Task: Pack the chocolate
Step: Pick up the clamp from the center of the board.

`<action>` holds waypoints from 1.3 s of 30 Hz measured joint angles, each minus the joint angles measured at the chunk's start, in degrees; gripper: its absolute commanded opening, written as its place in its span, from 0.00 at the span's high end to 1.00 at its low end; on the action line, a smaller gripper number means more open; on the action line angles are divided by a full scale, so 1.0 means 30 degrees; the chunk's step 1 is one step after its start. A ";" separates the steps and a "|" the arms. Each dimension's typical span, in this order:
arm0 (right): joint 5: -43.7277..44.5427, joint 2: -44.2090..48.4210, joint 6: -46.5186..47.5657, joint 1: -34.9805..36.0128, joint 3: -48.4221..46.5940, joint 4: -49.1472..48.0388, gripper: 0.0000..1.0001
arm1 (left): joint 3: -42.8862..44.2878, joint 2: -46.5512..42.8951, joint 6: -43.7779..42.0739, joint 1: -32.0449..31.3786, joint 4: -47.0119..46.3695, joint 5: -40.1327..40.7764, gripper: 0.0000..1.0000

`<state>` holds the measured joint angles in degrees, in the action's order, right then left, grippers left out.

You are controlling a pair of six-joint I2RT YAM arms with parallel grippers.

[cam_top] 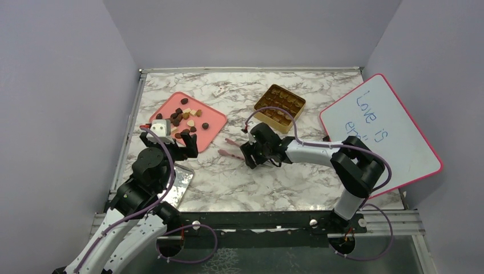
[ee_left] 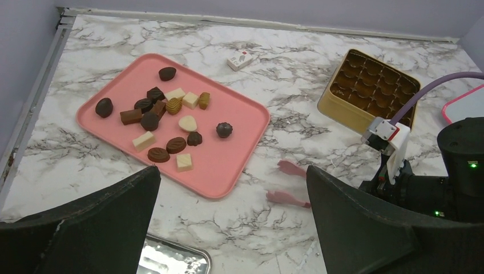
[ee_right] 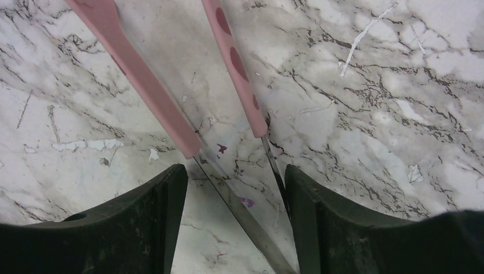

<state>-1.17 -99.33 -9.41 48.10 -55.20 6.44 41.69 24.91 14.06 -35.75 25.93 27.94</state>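
Several pieces of chocolate (cam_top: pixel 184 119) (ee_left: pixel 176 144), dark brown, tan and cream, lie loose on a pink tray (cam_top: pixel 214 120) (ee_left: pixel 240 114). A gold box (cam_top: pixel 279 105) (ee_left: pixel 371 85) with gridded compartments stands to the right of it. Pink tweezers (cam_top: pixel 228 147) (ee_left: pixel 291 168) (ee_right: pixel 137 80) lie on the marble between them. My right gripper (cam_top: pixel 249 155) (ee_right: pixel 235 171) is low over the tweezers' metal arms, which lie between its open jaws; the right finger touches one arm. My left gripper (cam_top: pixel 170 141) (ee_left: pixel 233 171) hangs wide open by the tray's near edge, holding nothing.
A pink-framed whiteboard (cam_top: pixel 382 131) lies at the right. A shiny metal tray (cam_top: pixel 181 185) (ee_left: pixel 171 260) sits near the left arm's base. A small white packet (ee_left: pixel 240 59) lies behind the pink tray. Purple walls close in the table on three sides.
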 measured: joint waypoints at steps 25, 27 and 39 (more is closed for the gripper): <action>0.3322 -0.0867 0.1005 0.2280 -0.0233 -0.1122 0.46 | -0.0066 -0.0357 0.0029 0.0000 -0.0015 -0.0576 0.01; 0.3446 -0.1137 0.1005 0.2331 -0.0444 -0.1355 0.46 | -0.0066 -0.0430 0.0058 0.0000 -0.0015 -0.0605 0.01; 0.4430 -0.1392 0.0918 0.2805 -0.0634 -0.1705 0.54 | -0.0066 -0.0597 0.0248 0.0000 0.0058 -0.0670 0.01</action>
<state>12.12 -103.50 -6.66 56.51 -57.10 1.32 41.50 23.11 14.81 -35.75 26.11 25.93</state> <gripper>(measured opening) 0.437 0.990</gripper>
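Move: The clamp lies almost directly under the right fingers, its middle about 2 cm below, 1 cm to the right and 1 cm back, its pink ends reaching out forward-left. From this hand the pink tray stands about 21 cm left and 13 cm ahead, the gold box about 11 cm right and 18 cm ahead. From the left hand the clamp is some 18 cm right, 4 cm ahead and 26 cm below. Back and a little left, staying low over the marble, the right hand goes about 3 cm, then forward again and further left, ending some 3 cm left of its start. The wrist tips its fingers up about 10 degrees while they close partway from outside onto the clamp's two arms, beginning to pinch them where pink meets metal. ##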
